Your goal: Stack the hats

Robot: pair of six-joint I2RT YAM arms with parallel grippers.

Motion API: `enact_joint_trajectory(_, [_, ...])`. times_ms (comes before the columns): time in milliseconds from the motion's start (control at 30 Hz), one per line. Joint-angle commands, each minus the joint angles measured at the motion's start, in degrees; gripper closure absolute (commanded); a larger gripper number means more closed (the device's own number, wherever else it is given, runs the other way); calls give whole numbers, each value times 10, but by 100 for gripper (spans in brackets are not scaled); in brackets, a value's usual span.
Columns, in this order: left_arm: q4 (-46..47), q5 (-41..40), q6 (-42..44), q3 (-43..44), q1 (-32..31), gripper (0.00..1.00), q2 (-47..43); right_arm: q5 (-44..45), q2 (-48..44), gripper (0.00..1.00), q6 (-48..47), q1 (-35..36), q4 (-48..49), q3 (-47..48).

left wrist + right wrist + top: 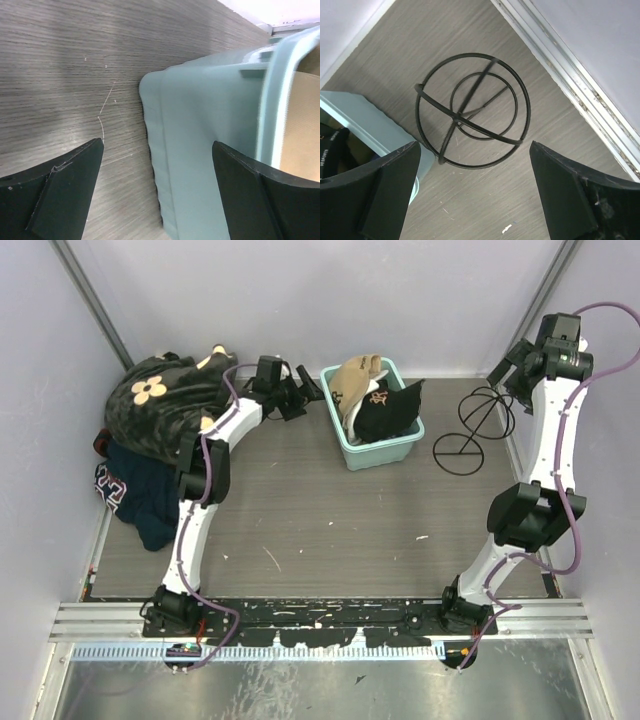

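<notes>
Two hats lie in a teal bin (400, 451) at the back middle of the table: a tan hat (357, 380) on the left and a black hat (388, 408) with a small front logo on the right. My left gripper (305, 395) is open just left of the bin. In the left wrist view the left gripper (157, 145) faces the bin's outer wall (210, 125), with tan fabric (300, 125) showing over the rim. High at the back right, my right gripper (512, 365) is open and empty. In its own view the right gripper (474, 145) hangs above the table, and the black hat (332, 145) shows at the left edge.
A black wire stand (475, 430) sits right of the bin, and the right wrist sees the stand (455, 117) from above beside the bin's corner (365, 120). Black fabric with tan flowers (165, 405) and navy clothing (135, 495) pile up at the left wall.
</notes>
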Motion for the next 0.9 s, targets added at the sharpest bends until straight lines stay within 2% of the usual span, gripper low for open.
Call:
enact_joint_trajectory(0, [6, 19, 6, 36, -2, 2, 30, -23, 21, 4, -21, 0, -19, 70])
enact_joint_trajectory(133, [-5, 25, 12, 63, 8, 2, 41, -26, 40, 7, -29, 1, -15, 72])
enact_joint_trajectory(233, [-31, 26, 46, 56, 16, 2, 16, -30, 52, 16, -33, 2, -17, 69])
enact_joint_trajectory(400, [-5, 30, 93, -52, 32, 2, -84, -20, 67, 22, -39, 3, -10, 68])
enact_joint_trajectory(500, [4, 57, 109, -100, 43, 2, -142, -19, 87, 36, -42, 7, -18, 90])
enact_joint_trajectory(667, [24, 102, 159, -184, 53, 2, -239, -14, 95, 69, -47, 13, -25, 103])
enact_joint_trajectory(867, [-97, 116, 223, -214, 57, 2, -309, -11, 70, 99, -52, 14, -33, 100])
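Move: Just ahead of the right hand, about 3 cm out and 3 cm lower, is the wire crossing on top of the black wire stand; the stand's middle hangs some 16 cm below the hand. The tote of hats lies about 33 cm to this hand's left and 8 cm farther out, with the black hat some 28 cm left and 8 cm out. From the left hand the stand is roughly 47 cm right and 13 cm back. Easing forward and then down, about 3 cm each, the right hand brings its open fingers over the top of the wire stand and closes them, pinching the wires where they cross. The left hand, open, dips a little beside the tote's left wall, then rises some 15 cm while pulling back and left from the tote. ##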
